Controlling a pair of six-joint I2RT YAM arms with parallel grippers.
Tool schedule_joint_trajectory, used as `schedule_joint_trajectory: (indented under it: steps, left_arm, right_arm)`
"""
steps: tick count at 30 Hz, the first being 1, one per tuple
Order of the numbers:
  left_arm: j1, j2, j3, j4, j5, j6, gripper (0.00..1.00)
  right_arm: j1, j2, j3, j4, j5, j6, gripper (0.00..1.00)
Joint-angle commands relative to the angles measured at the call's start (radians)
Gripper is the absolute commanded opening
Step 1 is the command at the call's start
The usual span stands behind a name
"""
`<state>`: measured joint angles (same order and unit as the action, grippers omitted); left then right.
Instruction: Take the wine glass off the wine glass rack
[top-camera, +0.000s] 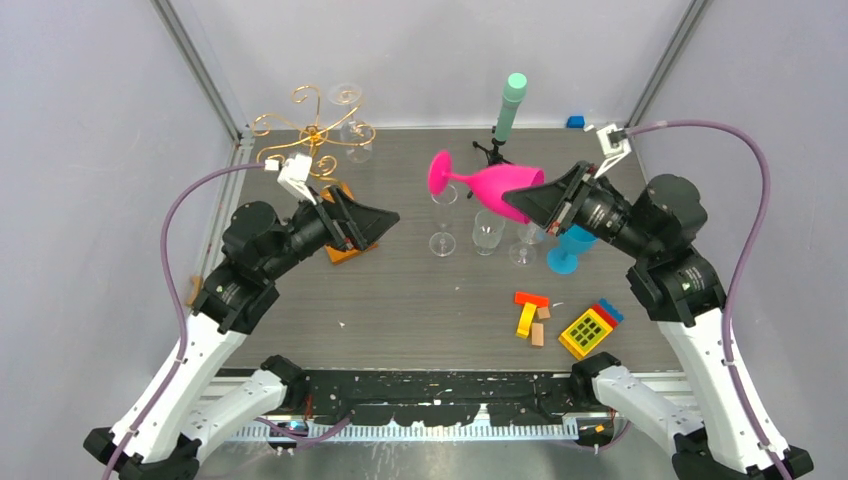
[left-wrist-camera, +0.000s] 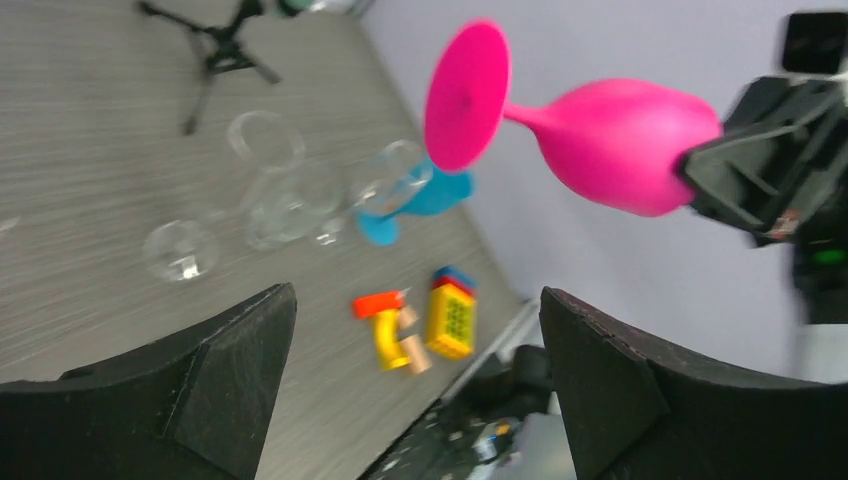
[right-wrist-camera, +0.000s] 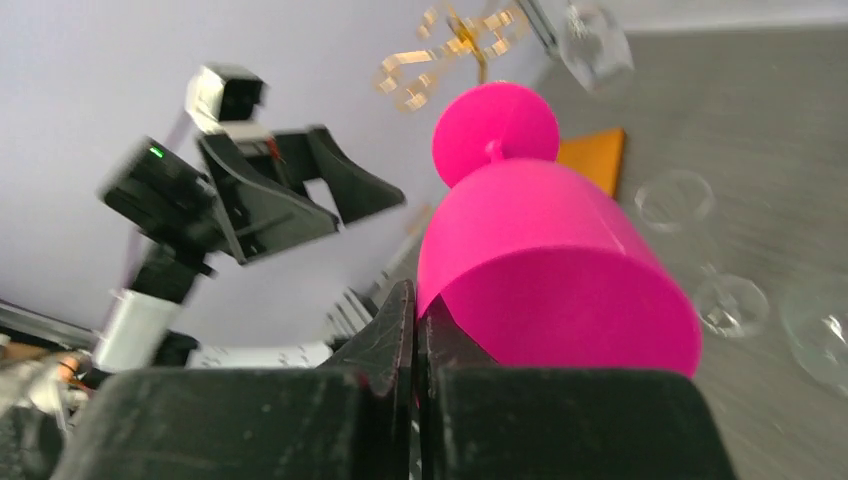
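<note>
A pink wine glass (top-camera: 495, 182) hangs sideways in the air above the table's middle, its foot pointing left. My right gripper (top-camera: 530, 200) is shut on the rim of its bowl (right-wrist-camera: 550, 270), one finger inside and one outside. The pink wine glass (left-wrist-camera: 610, 145) also shows in the left wrist view, clear of my left gripper (left-wrist-camera: 415, 300), which stands open and empty. In the top view the left gripper (top-camera: 375, 222) is over the orange base (top-camera: 345, 250) of the gold wine glass rack (top-camera: 312, 130). A clear glass (top-camera: 352, 120) hangs on the rack's right side.
Three clear glasses (top-camera: 487, 232) and a blue glass (top-camera: 570, 250) stand under the pink one. A black tripod with a mint cylinder (top-camera: 508, 110) is at the back. Toy blocks (top-camera: 530, 315) and a yellow block (top-camera: 588, 330) lie front right.
</note>
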<state>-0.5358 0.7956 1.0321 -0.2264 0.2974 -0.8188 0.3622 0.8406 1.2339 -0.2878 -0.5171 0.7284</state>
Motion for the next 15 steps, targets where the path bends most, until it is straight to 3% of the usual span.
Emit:
schedule_joint_trajectory:
  steps: [1, 8, 15]
  left_arm:
    - [-0.003, -0.016, 0.063, -0.258, -0.141, 0.292, 0.94]
    - [-0.004, -0.008, 0.059, -0.299, -0.231, 0.362, 0.94]
    - [-0.003, 0.024, 0.054, -0.298, -0.228, 0.377, 0.95]
  right_arm:
    - [-0.002, 0.044, 0.081, -0.494, -0.050, -0.326, 0.00]
    - [0.005, 0.107, 0.118, -0.771, 0.068, -0.493, 0.01]
    - [0.081, 0.201, 0.139, -0.912, 0.267, -0.503, 0.00]
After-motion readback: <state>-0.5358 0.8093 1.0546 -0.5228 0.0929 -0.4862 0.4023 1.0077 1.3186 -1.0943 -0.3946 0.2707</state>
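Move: The right hand already holds the pink wine glass by its bowl near the rim and brings it down towards the table by the standing glasses; the exact spot is unclear. The blue glass there is about 17 cm ahead, 14 cm right and 37 cm below; the nearest clear glass is some 20 cm ahead and 4 cm right at like height. The toy blocks lie level with the hand, 6 cm right, 43 cm down. From the left hand the blue glass is roughly 17 cm ahead, 45 cm right, 31 cm below. The right arm lowers the pink wine glass swiftly towards the table, about 17 cm down and only a little right and back, keeping its pinch on the bowl while the wrist tips the fingers from nearly level to some 40 degrees downward, so that the glass's foot swings down. Meanwhile the empty left hand, fingers staying wide open, sinks about 7 cm and draws left, away from the pink glass, its fingers tipping slightly down as it slows. ##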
